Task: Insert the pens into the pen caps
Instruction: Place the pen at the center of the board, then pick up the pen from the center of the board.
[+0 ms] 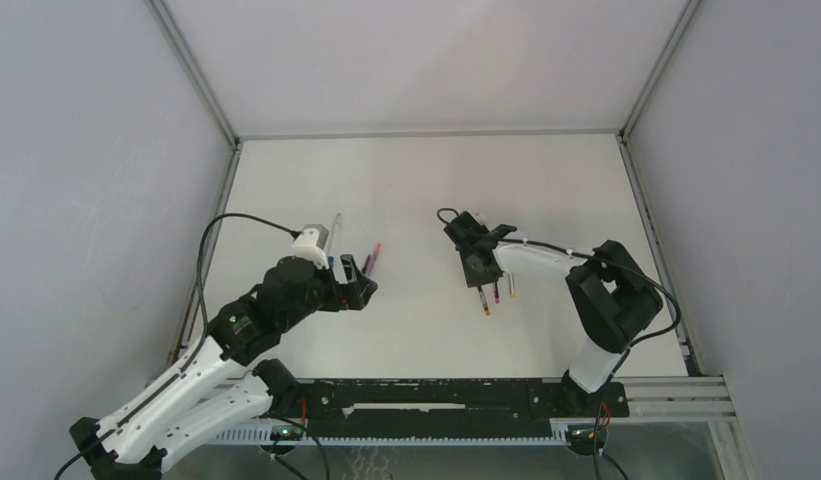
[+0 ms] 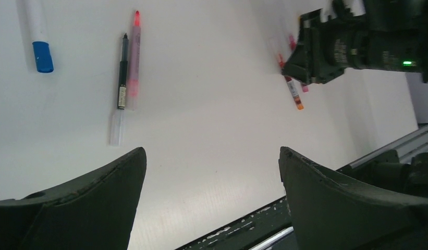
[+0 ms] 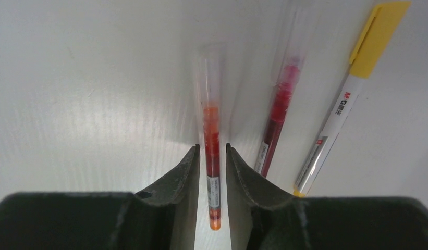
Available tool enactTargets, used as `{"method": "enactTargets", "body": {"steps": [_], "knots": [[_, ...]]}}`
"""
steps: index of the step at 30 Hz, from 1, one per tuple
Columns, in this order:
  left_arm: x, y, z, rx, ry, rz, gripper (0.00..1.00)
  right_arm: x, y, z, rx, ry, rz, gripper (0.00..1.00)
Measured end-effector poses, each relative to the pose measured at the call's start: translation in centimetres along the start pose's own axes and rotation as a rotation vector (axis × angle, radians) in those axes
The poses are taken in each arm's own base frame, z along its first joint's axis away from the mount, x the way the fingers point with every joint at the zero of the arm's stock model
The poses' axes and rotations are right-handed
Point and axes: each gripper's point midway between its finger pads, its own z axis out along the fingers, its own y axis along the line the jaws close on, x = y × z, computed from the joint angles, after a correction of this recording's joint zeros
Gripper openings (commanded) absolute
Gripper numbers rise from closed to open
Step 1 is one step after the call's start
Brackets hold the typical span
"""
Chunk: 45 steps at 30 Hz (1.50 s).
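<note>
An orange-red pen (image 3: 211, 135) with a clear cap on its far end lies flat on the white table. My right gripper (image 3: 211, 147) is open around it, with a thin gap on each side between pen and fingers. To its right lie a dark red pen (image 3: 278, 114) and a white pen with a yellow cap (image 3: 378, 31). From above, the right gripper (image 1: 480, 283) points toward me over these pens (image 1: 497, 293). My left gripper (image 2: 211, 156) stands wide open and holds nothing. Ahead of it lie a black pen (image 2: 122, 78), a pink pen (image 2: 134, 57) and a pen with a blue cap (image 2: 43, 56).
The black base rail (image 1: 456, 395) runs along the near table edge, just below the left gripper (image 1: 358, 285). Grey walls close in the table on the left, right and back. The two arms are about a gripper's length apart across the middle.
</note>
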Motion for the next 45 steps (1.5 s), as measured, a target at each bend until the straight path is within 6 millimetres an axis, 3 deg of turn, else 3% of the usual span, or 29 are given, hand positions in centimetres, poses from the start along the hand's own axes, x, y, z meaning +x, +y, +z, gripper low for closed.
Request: {"method": "enactTargets", "body": {"steps": [4, 7, 12, 15, 18, 22, 25, 29, 34, 40, 45], "knots": [[0.5, 1.9, 1.3, -0.101, 0.044, 0.011, 0.97, -0.6, 0.8, -2.5, -0.075, -0.037, 0.009, 0.36], [-0.4, 4.4, 2.0, -0.21, 0.057, 0.006, 0.94, -2.1, 1.5, -7.1, -0.163, -0.145, 0.018, 0.35], [-5.0, 8.5, 2.3, -0.385, 0.005, -0.022, 0.88, -4.4, 2.7, -15.8, -0.348, -0.365, 0.045, 0.35], [-7.0, 9.9, 3.3, -0.453, 0.011, 0.005, 0.85, -4.2, 3.1, -19.0, -0.418, -0.429, 0.052, 0.35], [-7.0, 10.7, 5.3, -0.485, 0.075, 0.051, 0.79, -2.9, 3.9, -20.8, -0.473, -0.44, 0.028, 0.35], [-5.8, 12.7, 8.6, -0.544, 0.204, 0.108, 0.7, -0.6, 5.1, -22.4, -0.551, -0.445, -0.005, 0.35], [-4.9, 14.4, 10.8, -0.578, 0.288, 0.132, 0.69, 1.1, 5.3, -22.7, -0.602, -0.45, 0.0, 0.34], [-5.4, 15.8, 12.6, -0.597, 0.333, 0.147, 0.68, 3.3, 5.4, -21.0, -0.626, -0.406, 0.028, 0.34], [-7.7, 17.1, 14.9, -0.606, 0.323, 0.156, 0.64, 5.5, 5.9, -19.2, -0.623, -0.342, 0.027, 0.34], [-6.7, 19.0, 16.3, -0.596, 0.386, 0.131, 0.57, 5.5, 5.8, -19.7, -0.64, -0.36, 0.037, 0.34], [-5.8, 17.2, 16.9, -0.512, 0.411, 0.135, 0.58, 5.4, 5.9, -19.8, -0.641, -0.363, 0.038, 0.34]]}}
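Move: The blue-capped pen lies about 20 cm ahead of the left hand, some 10 cm to its left and 18 cm below. Nearer that hand are the pink pen, 13 cm ahead, level sideways, and the black pen, 9 cm ahead, 3 cm left. The orange pen is already down between the right fingertips, the red pen 2 cm ahead, 3 cm right; from this hand the blue-capped pen lies 12 cm ahead, 34 cm left. Bring the left gripper forward about 20 cm and some 8 cm left, then down roughly 11 cm above the blue-capped pen, turning the fingers downward and narrowing them to a bit over half open. Meanwhile lift the right gripper off the orange pen and draw it back, ending some 15 cm higher, fingers kept slightly open and swung to point down-left. ##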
